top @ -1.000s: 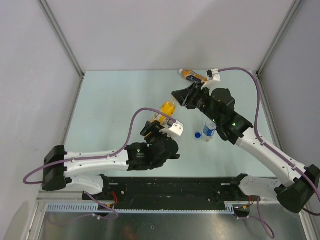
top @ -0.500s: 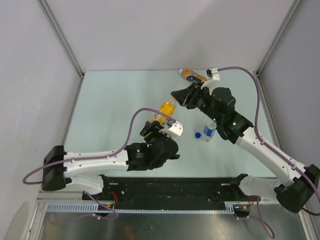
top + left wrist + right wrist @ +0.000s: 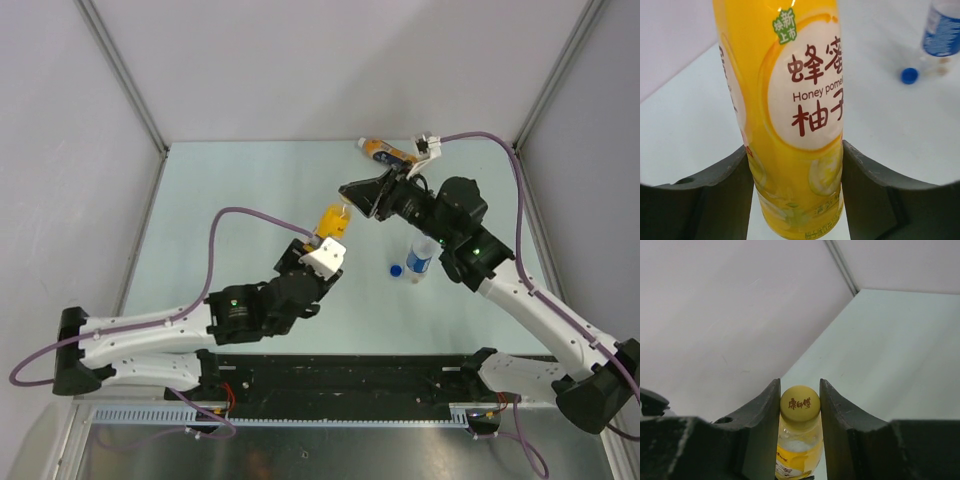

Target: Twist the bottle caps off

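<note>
My left gripper [image 3: 321, 240] [image 3: 795, 155] is shut on the lower body of the yellow bottle [image 3: 331, 217] [image 3: 790, 100] and holds it off the table. My right gripper [image 3: 348, 201] [image 3: 800, 386] is shut on that bottle's yellow cap [image 3: 799, 403], which sits on the neck. A clear bottle with a blue label [image 3: 420, 260] [image 3: 943, 30] stands uncapped to the right. Its blue cap [image 3: 396, 270] [image 3: 909, 75] lies on the table beside it. An orange bottle [image 3: 386, 151] lies on its side at the back edge, white cap [image 3: 362, 143] pointing left.
Grey walls with metal corner posts [image 3: 120, 70] close in the pale green table [image 3: 220, 200] at the left, back and right. A purple cable [image 3: 240, 215] loops over the left arm. Another runs along the right arm.
My left arm has swung back and to the left, its elbow lower, still holding the yellow bottle. My right arm shifted slightly right and stays on the cap.
</note>
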`<control>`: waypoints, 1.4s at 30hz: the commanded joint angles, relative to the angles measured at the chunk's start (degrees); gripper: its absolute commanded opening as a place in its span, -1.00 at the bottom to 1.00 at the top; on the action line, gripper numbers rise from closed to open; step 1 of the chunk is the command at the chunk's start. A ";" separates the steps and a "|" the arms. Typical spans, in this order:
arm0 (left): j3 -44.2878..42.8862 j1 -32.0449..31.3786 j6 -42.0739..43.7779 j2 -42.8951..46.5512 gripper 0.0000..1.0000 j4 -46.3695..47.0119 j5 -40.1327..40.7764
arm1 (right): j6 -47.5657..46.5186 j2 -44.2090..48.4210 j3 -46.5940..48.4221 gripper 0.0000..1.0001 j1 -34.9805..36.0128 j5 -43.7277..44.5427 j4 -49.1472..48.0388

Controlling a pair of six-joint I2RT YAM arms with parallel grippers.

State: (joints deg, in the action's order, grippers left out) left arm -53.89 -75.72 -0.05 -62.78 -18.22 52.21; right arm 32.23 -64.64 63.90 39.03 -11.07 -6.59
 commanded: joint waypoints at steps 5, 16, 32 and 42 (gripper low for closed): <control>3.47 4.77 -2.53 11.70 -1.00 6.54 -30.91 | 1.27 4.09 -4.15 -1.00 -6.03 -18.96 -7.18; 7.19 8.53 -2.16 19.95 -1.00 12.63 -59.43 | -2.37 8.70 -6.27 -1.00 -9.28 -33.41 -10.35; 7.50 16.87 -11.06 20.58 -1.00 28.04 -94.76 | 9.85 8.73 -12.86 -1.00 -12.42 -53.02 -39.85; 8.60 19.82 -12.23 19.87 -1.00 28.54 -95.72 | 9.83 9.68 -13.02 -1.00 -14.65 -47.78 -36.99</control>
State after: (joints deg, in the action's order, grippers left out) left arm -44.25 -56.34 -13.08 -44.60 -2.39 -36.84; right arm 43.42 -54.43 52.38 26.46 -60.64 -47.75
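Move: The left hand still holds the yellow bottle low down; its cap lies about 14 cm above that hand, 7 ahead and 6 to its right, and is already between the right hand's fingers. From the right hand, the loose blue cap lies on the table roughly 15 cm to the right, 2 back and 38 below; the open water bottle stands about 20 to the right, 3 back, its middle 28 below. Keeping their grips, the two hands twist against each other about the yellow bottle's axis: the left turns the body clockwise by some 75 degrees while the right turns the cap counter-clockwise by roughly 40. Together they draw back about 14 cm, rising and shifting a little to the right, holding almost the same spacing and easing to a stop at the end. ##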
